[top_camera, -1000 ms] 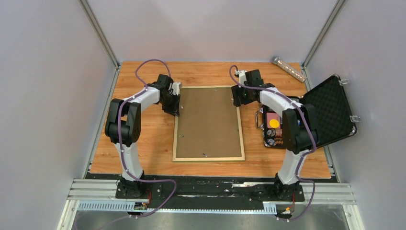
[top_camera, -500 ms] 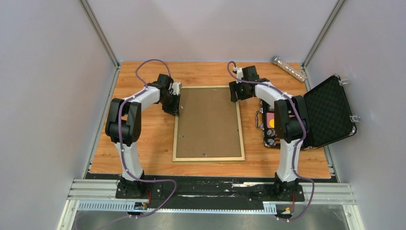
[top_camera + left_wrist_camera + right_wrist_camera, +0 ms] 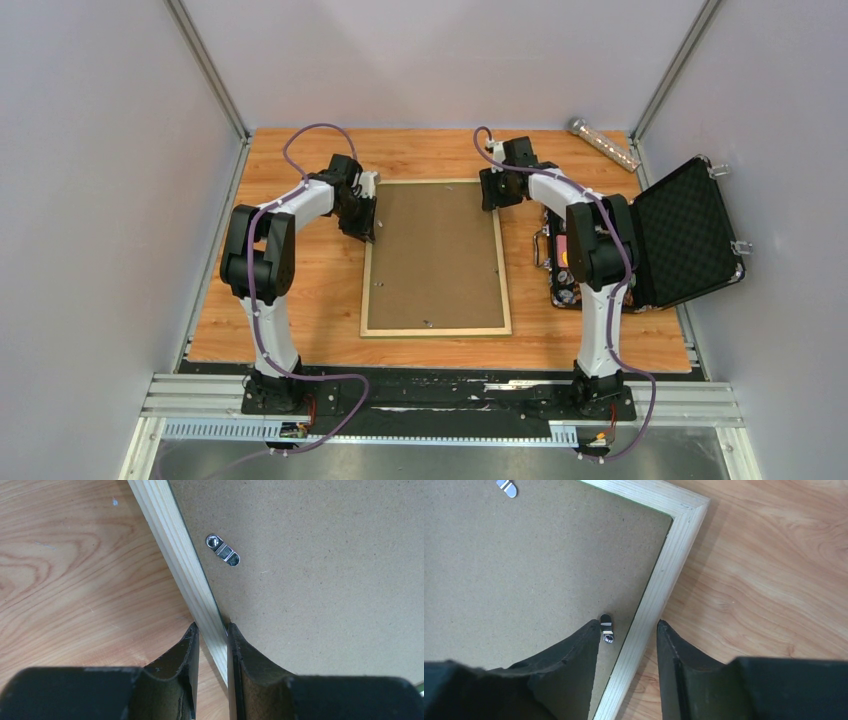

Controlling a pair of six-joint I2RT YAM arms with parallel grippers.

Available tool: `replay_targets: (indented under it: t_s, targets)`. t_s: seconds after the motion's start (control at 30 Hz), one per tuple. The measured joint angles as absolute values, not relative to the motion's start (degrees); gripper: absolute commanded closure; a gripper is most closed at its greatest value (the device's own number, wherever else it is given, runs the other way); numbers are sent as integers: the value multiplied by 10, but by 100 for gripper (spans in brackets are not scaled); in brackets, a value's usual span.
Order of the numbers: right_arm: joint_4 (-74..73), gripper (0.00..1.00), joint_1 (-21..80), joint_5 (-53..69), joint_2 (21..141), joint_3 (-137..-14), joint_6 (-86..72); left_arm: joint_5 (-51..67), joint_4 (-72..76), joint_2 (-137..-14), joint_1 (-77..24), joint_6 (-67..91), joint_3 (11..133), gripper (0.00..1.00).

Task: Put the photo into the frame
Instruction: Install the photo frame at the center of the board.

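The frame (image 3: 435,331) lies face down in the middle of the table, pale wood rails up, with a brown backing board (image 3: 435,255) filling it. The photo is hidden. My left gripper (image 3: 366,225) is shut on the frame's left rail (image 3: 180,555), one finger outside it and one on the board (image 3: 212,630). My right gripper (image 3: 492,195) is open and straddles the right rail (image 3: 664,570) near the far right corner (image 3: 628,625). Its inner finger stands over the board beside a metal turn clip (image 3: 606,630). Another clip (image 3: 223,550) shows by the left rail.
An open black case (image 3: 690,235) with small items stands at the right, close to the right arm. A shiny tube (image 3: 603,143) lies at the back right corner. Grey walls enclose the table on three sides.
My right gripper has shifted a little toward the far right corner of the frame, and its jaws have narrowed round the rail. The left arm and the frame have not moved.
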State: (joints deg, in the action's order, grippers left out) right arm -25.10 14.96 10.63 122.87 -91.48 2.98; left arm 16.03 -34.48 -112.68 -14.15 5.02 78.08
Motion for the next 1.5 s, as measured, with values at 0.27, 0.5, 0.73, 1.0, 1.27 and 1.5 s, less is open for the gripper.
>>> replay_targets:
  t_s: [0.27, 0.5, 0.73, 1.0, 1.27, 1.5]
  targets:
    - [-256, 69, 147, 99, 1234, -922, 20, 160, -345, -1127, -142, 50, 781, 100]
    - [-250, 76, 141, 98, 1234, -922, 15, 160, -345, -1127, -142, 50, 781, 100]
    - [-232, 81, 139, 102, 1228, -905, 16, 160, -345, -1127, -142, 50, 781, 100]
    - [-224, 81, 136, 121, 1224, -895, 41, 161, -345, -1127, -142, 50, 781, 100]
    - [-247, 79, 132, 136, 1224, -902, 97, 166, -345, -1129, -142, 50, 783, 100]
    - [-307, 76, 129, 140, 1228, -929, 156, 178, -342, -1132, -143, 51, 784, 100]
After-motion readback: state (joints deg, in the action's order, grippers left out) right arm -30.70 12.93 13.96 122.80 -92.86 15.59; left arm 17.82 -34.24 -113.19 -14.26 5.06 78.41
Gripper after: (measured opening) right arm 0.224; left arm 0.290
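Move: Just to the right of the right hand's point, some 1 cm off and about 1 cm lower, runs the frame's right rail, between the still-open fingers. The frame's far right corner is about 9 cm ahead and 1 cm right; the clip on its far edge lies 6 cm ahead and 12 cm left. From the left hand, already pinching the left rail, that stretch of right rail is roughly 30 cm right and 10 cm ahead. Closing on the frame's right rail while shifting barely 1 cm right and slightly forward, the right fingers pinch it, one fingertip on the board side and one outside. Keeping hold, the right hand then draws the rail about 1 cm farther right and back, turning some 10 degrees counter-clockwise. The left hand keeps its pinch on the left rail and goes about half a centimetre right with it. ##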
